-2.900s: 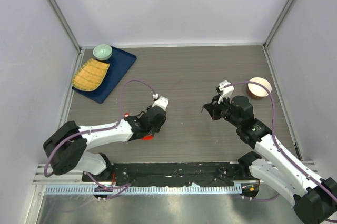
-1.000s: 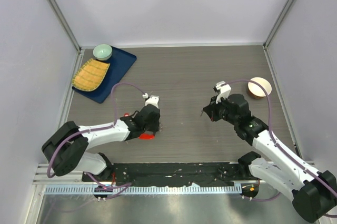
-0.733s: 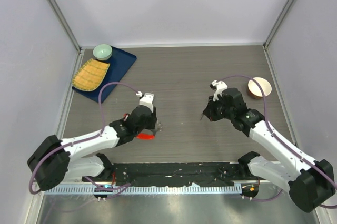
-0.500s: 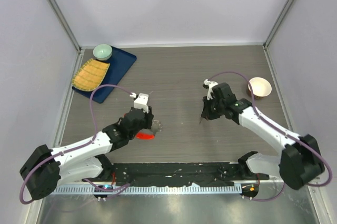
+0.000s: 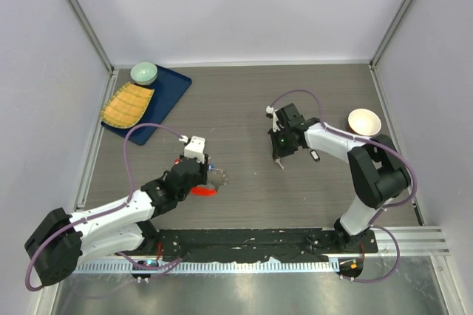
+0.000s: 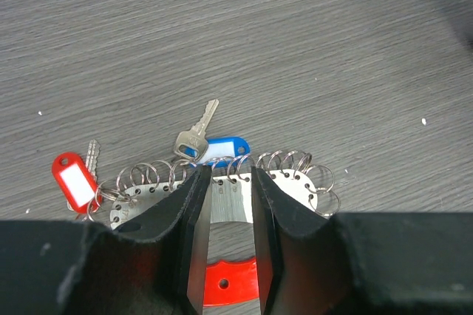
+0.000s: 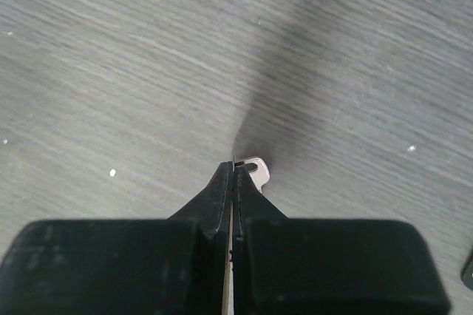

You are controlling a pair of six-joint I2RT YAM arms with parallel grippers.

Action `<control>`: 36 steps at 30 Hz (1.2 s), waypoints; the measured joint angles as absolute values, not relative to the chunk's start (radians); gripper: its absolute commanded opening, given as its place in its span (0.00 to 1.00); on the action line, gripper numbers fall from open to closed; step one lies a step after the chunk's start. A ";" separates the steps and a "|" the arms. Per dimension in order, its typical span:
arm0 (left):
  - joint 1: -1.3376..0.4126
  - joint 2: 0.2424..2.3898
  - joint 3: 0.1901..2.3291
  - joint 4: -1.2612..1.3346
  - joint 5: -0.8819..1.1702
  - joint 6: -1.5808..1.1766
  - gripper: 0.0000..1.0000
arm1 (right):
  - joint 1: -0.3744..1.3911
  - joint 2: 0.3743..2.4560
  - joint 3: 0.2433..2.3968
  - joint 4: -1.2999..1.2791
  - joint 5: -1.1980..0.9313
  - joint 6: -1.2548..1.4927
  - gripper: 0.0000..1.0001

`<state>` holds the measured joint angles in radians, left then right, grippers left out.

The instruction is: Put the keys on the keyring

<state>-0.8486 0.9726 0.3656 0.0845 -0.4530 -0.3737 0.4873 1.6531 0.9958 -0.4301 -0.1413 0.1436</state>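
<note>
The keyring (image 6: 292, 185) is a pale curved plate lined with wire rings, lying flat with a red curved tag (image 6: 225, 290) beside it. A blue tag (image 6: 222, 148) with a silver key (image 6: 196, 132) and a red-tagged key (image 6: 75, 182) hang on its rings. My left gripper (image 6: 225, 173) stands over the plate's middle, its fingers (image 6: 194, 208) a narrow gap apart, and the plate runs on beneath both. In the top view it is beside the keyring (image 5: 216, 179). My right gripper (image 7: 234, 167) is shut on a plain silver key (image 7: 256, 170), low over the table (image 5: 279, 158).
A small black fob (image 5: 314, 156) lies just right of the right gripper. A pale bowl (image 5: 364, 121) sits at the right. At the back left, a blue tray (image 5: 166, 97) carries a green bowl (image 5: 143, 72) and a yellow mat (image 5: 127, 104).
The right arm has come down towards the table with the key still pinched. The left arm has drawn back slightly over the keyring and its jaws have narrowed a little.
</note>
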 measured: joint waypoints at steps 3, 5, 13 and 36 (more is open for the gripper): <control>-0.849 0.973 0.366 0.086 -0.453 -0.367 0.31 | 0.493 1.698 1.005 -0.409 -0.132 0.129 0.01; -0.849 0.973 0.366 0.086 -0.453 -0.364 0.31 | 0.498 1.717 1.007 -0.389 -0.127 0.124 0.01; -0.849 0.973 0.366 0.086 -0.453 -0.362 0.31 | 0.531 1.724 0.999 -0.297 -0.100 0.096 0.08; -0.849 1.000 0.366 0.099 -0.452 -0.361 0.31 | 0.584 1.546 0.933 -0.233 -0.090 0.051 0.33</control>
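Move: The right hand holds the key about 2 cm above the table; the spot where it will be left is roughly 1 cm ahead, 2 cm to the left and 2 cm below. From this hand, the keyring's plate lies some 17 cm left and 4 cm back, its blue tag 18 cm left and 2 cm back, and a black fob about 10 cm right and 2 cm ahead. From the left hand, that spot is some 17 cm right, 6 cm ahead and 7 cm below. Forward and left by about 3 cm while sinking a little over 1 cm, the right hand brings the held key down to the bare table, on the side towards the keyring. It pauses there while the shut fingers open to about a third and let go, then lifts about 5 cm off the key, drifting slightly left, with the fingertips tilting forward some 15 degrees. ##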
